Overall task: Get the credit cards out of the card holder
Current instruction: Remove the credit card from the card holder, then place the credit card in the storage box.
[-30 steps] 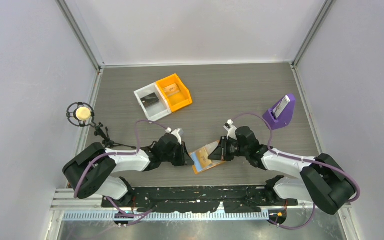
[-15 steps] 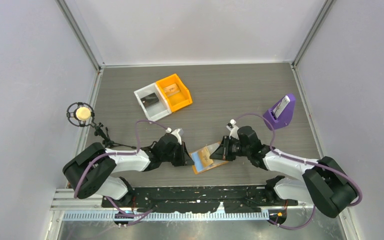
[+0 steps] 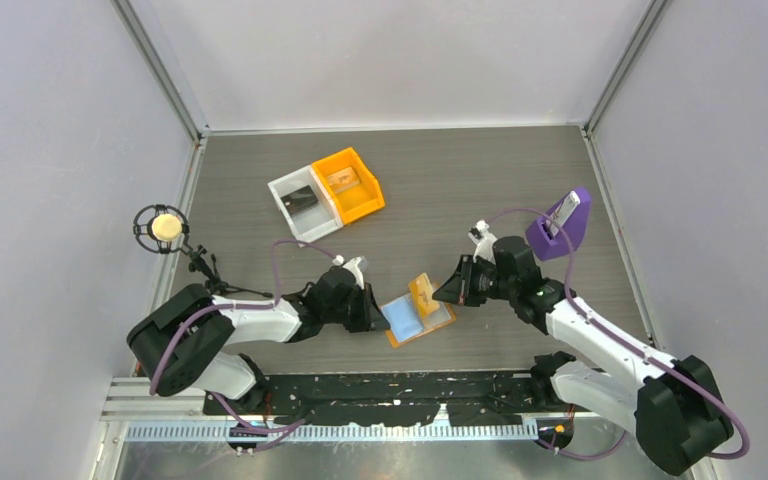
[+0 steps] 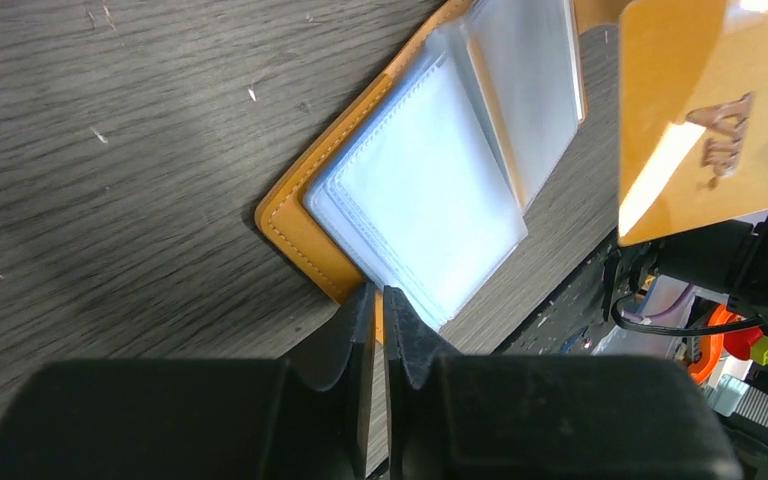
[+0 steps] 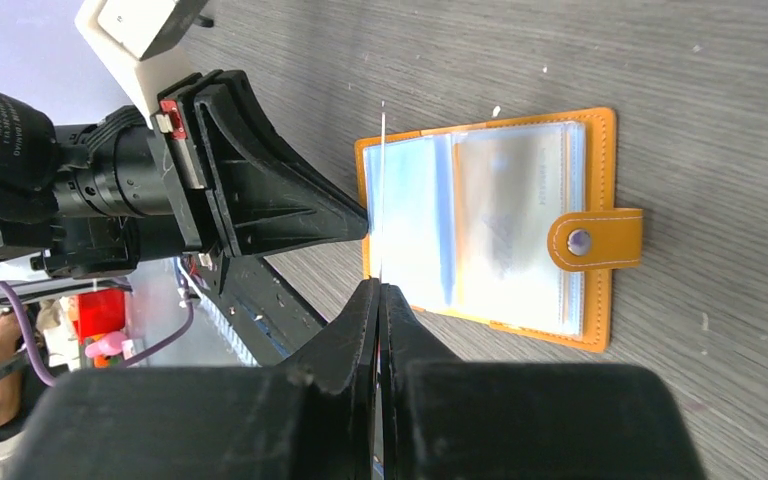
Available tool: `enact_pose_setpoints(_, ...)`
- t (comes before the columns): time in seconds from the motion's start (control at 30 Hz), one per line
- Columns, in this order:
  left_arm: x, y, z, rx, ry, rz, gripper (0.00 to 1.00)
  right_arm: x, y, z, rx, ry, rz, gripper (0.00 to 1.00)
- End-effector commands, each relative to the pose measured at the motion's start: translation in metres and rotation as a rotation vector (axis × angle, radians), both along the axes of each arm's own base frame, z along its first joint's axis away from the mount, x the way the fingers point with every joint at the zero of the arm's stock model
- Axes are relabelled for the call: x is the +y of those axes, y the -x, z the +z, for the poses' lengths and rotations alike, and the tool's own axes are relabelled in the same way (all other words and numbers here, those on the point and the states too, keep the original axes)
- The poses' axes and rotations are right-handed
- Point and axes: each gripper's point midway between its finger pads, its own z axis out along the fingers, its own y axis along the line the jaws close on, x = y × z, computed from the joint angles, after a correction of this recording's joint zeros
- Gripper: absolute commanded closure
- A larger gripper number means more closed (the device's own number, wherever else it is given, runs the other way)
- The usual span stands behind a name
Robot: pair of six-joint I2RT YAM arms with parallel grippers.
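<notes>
The card holder [image 3: 407, 322] lies open on the table near the front, orange with light blue, clear-sleeved pockets [image 4: 430, 190]. My left gripper [image 3: 373, 314] is shut on its left orange edge [image 4: 378, 318]. A gold credit card [image 3: 420, 293] hangs tilted just above the holder's right half, free of the pockets, with my right gripper [image 3: 442, 293] shut on it. The left wrist view shows the card's embossed face [image 4: 705, 110]. In the right wrist view the card appears edge-on as a thin line [image 5: 381, 200] over the card holder [image 5: 520, 225], whose snap tab [image 5: 595, 241] points away.
A white bin [image 3: 298, 200] and an orange bin [image 3: 348, 183] with something inside sit side by side at the back left. A purple wedge stand [image 3: 560, 225] holding a flat item stands at the right. A round fixture on a black mount [image 3: 165, 227] sits at the left edge.
My right gripper has drawn back to the right and risen, pulling the gold card out of the holder; the blue pocket now shows. The left gripper has stayed on the holder's edge.
</notes>
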Motion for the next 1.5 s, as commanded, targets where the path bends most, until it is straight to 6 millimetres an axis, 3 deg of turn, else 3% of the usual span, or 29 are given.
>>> enact_pose_setpoints(0.0, 0.008, 0.009, -0.004, 0.02, -0.041, -0.034, 0.88, -0.008, -0.009, 0.03, -0.092, 0.027, 0.013, 0.95)
enact_pose_setpoints(0.13, 0.001, 0.008, 0.023, -0.014, 0.022, -0.051, 0.81, -0.008, -0.009, 0.049, -0.132, 0.028, 0.047, 0.95)
enact_pose_setpoints(0.3, 0.0, 0.001, 0.076, -0.122, 0.049, -0.074, 0.76, -0.004, -0.004, 0.069, -0.194, 0.033, 0.154, 0.95)
enact_pose_setpoints(0.53, 0.027, -0.005, 0.134, -0.283, -0.023, -0.068, 0.66, 0.002, 0.015, 0.078, -0.199, -0.013, 0.273, 0.95)
enact_pose_setpoints(0.67, 0.034, -0.004, 0.162, -0.376, -0.061, -0.146, 0.66, 0.011, 0.031, 0.084, -0.189, -0.099, 0.368, 0.95)
enact_pose_setpoints(0.87, 0.032, 0.016, 0.189, -0.488, -0.016, -0.342, 0.65, 0.019, 0.057, 0.09, -0.19, -0.195, 0.489, 0.95)
enact_pose_setpoints(1.07, 0.02, 0.04, 0.204, -0.453, 0.041, -0.533, 0.62, 0.025, 0.069, 0.099, -0.21, -0.244, 0.533, 0.95)
enact_pose_setpoints(1.47, -0.005, 0.041, 0.223, -0.356, 0.127, -0.583, 0.62, 0.031, 0.091, 0.117, -0.242, -0.315, 0.615, 0.95)
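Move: The orange credit card, already out and held in the right fingers, has its middle about 3 cm to that hand's left and roughly 1 cm below it. From the left hand, whose nearly shut tips are at the holder's left edge, the card is some 9 cm right, 5 cm ahead and 7 cm up. The open card holder's middle lies about 8 cm right of the left hand, 3 cm ahead and 1 cm lower. The left hand comes free of the holder's edge and rises steeply by some 20 cm, drifting back about 3 cm near the end, its fingers spreading part-way while the wrist tips up and turns about 30 degrees clockwise, so that they stand open close to the card, with no grip on it yet. Meanwhile the right hand keeps the card pinched and carries it up and back, roughly 10 and 8 cm, edging left towards the left hand later on and swinging some 30 degrees counter-clockwise to offer the card's free end. ##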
